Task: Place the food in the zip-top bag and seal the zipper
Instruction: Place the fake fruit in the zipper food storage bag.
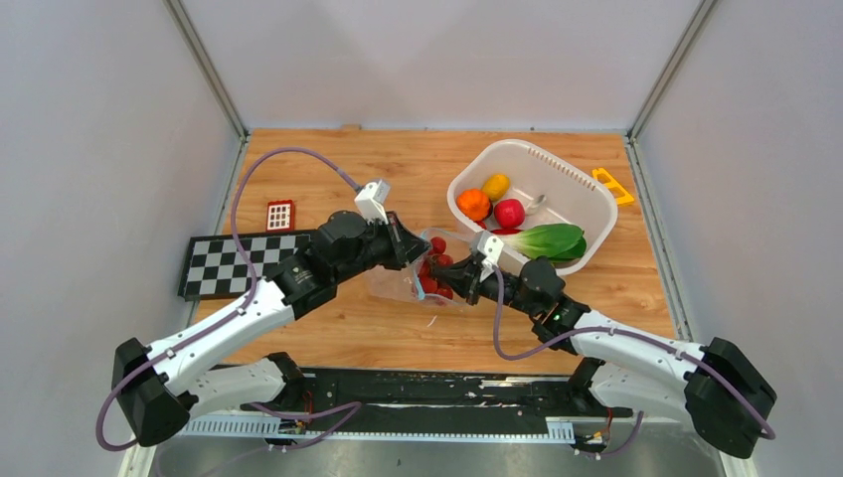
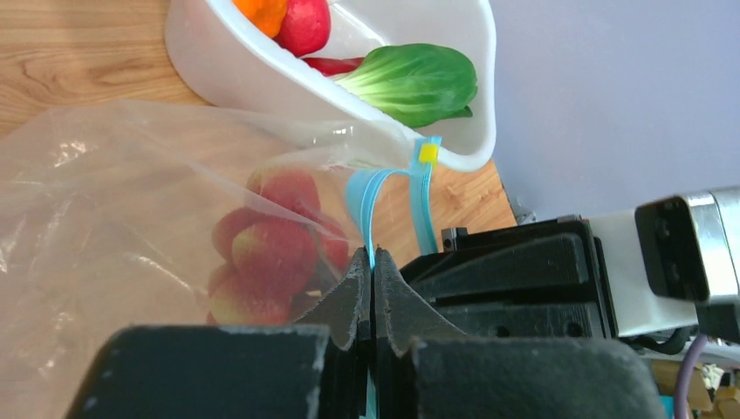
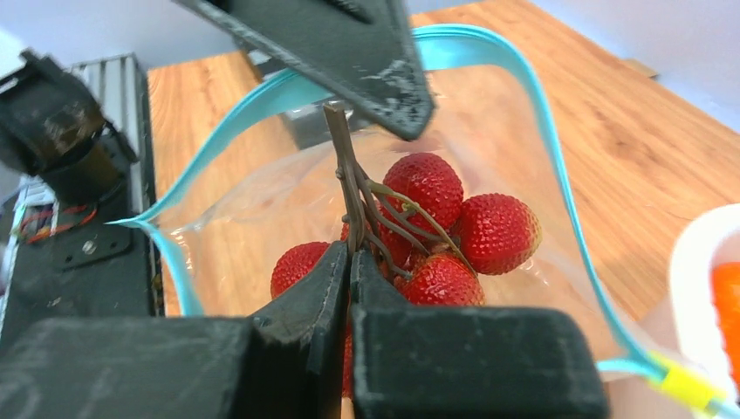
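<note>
The clear zip-top bag (image 1: 396, 284) lies mid-table with its mouth open. My left gripper (image 1: 412, 254) is shut on the bag's teal zipper (image 2: 362, 196) and holds one lip up. My right gripper (image 1: 467, 284) is shut on the brown stem of the red lychee bunch (image 3: 436, 227), which hangs inside the open mouth, ringed by the zipper (image 3: 541, 113). The bunch shows through the plastic in the left wrist view (image 2: 270, 244). The tangerine (image 1: 473, 204), lemon (image 1: 495, 186) and apple (image 1: 509, 213) lie in the white basket (image 1: 527, 147). I cannot make out the dark purple piece.
A green leafy vegetable (image 1: 547, 240) lies in the basket's near end. A checkerboard mat (image 1: 244, 263) and a small red block (image 1: 280, 215) sit at the left. A yellow piece (image 1: 612, 186) lies right of the basket. A yellow slider (image 2: 428, 153) sits on the zipper's end.
</note>
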{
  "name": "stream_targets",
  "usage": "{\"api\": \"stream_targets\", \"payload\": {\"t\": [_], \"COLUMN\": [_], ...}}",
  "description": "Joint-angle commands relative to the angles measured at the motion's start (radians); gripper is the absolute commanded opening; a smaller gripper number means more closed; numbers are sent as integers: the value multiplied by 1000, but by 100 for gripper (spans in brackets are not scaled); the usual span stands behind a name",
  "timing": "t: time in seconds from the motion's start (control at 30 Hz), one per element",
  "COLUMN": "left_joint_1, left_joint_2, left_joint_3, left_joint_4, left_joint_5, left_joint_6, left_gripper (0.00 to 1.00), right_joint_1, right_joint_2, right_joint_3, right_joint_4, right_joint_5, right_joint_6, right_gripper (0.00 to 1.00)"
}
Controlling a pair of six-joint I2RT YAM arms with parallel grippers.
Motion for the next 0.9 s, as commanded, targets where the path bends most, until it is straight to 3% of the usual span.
{"api": "stream_targets", "payload": {"t": [0.0, 0.13, 0.37, 0.57, 0.7, 0.77, 0.8, 0.83, 0.87], "left_joint_1": [1, 1, 2, 3, 3, 3, 3, 3, 4], "left_joint_2": [-58, -87, -75, -63, -78, -85, -89, -95, -102], "left_joint_3": [6, 2, 8, -23, -29, -25, -21, -17, -14], "left_joint_4": [57, 50, 92, 186, 208, 197, 179, 156, 133], "left_joint_5": [-21, -68, -27, 30, 20, 5, -10, -24, -54], "left_joint_6": [16, 2, -56, -112, -121, -114, -107, -101, -94], "left_gripper": [0, 0, 0, 0, 0, 0, 0, 0, 0], "right_joint_1": [-6, -6, -6, -8, -8, -8, -8, -9, -9], "right_joint_2": [-19, -53, 24, 141, 194, 198, 192, 172, 142], "right_joint_3": [-13, -15, -65, -44, -30, -34, -40, -46, -46], "right_joint_4": [223, 279, 626, 832, 850, 849, 843, 820, 769], "right_joint_5": [121, 81, 141, 201, 193, 204, 218, 228, 233], "right_joint_6": [90, 83, 110, 285, 312, 318, 325, 326, 326], "right_gripper": [0, 0, 0, 0, 1, 7, 17, 40, 54]}}
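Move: The right gripper holds the grape stem at the bag's mouth. The bag's middle lies about 2 cm ahead, 4 cm left and 7 cm below it, with the grapes about 2 cm ahead, 3 cm left and 4 cm below. From there the orange pumpkin is some 13 cm ahead and 8 cm right, the white bin's middle 14 cm ahead and 20 cm right. From the left gripper, pinching the zipper edge, the bag's middle lies about 3 cm back, 3 cm left and 12 cm below. Lift the grapes by their stem with the right gripper, about 8 cm up with a drift forward, rolling the hand some 30 degrees so its fingertips swing upward; right at the end, start opening the fingers around the stem. Meanwhile raise the left gripper roughly 5 cm, tipping its fingers up a little and keeping its pinch on the blue zipper edge. ##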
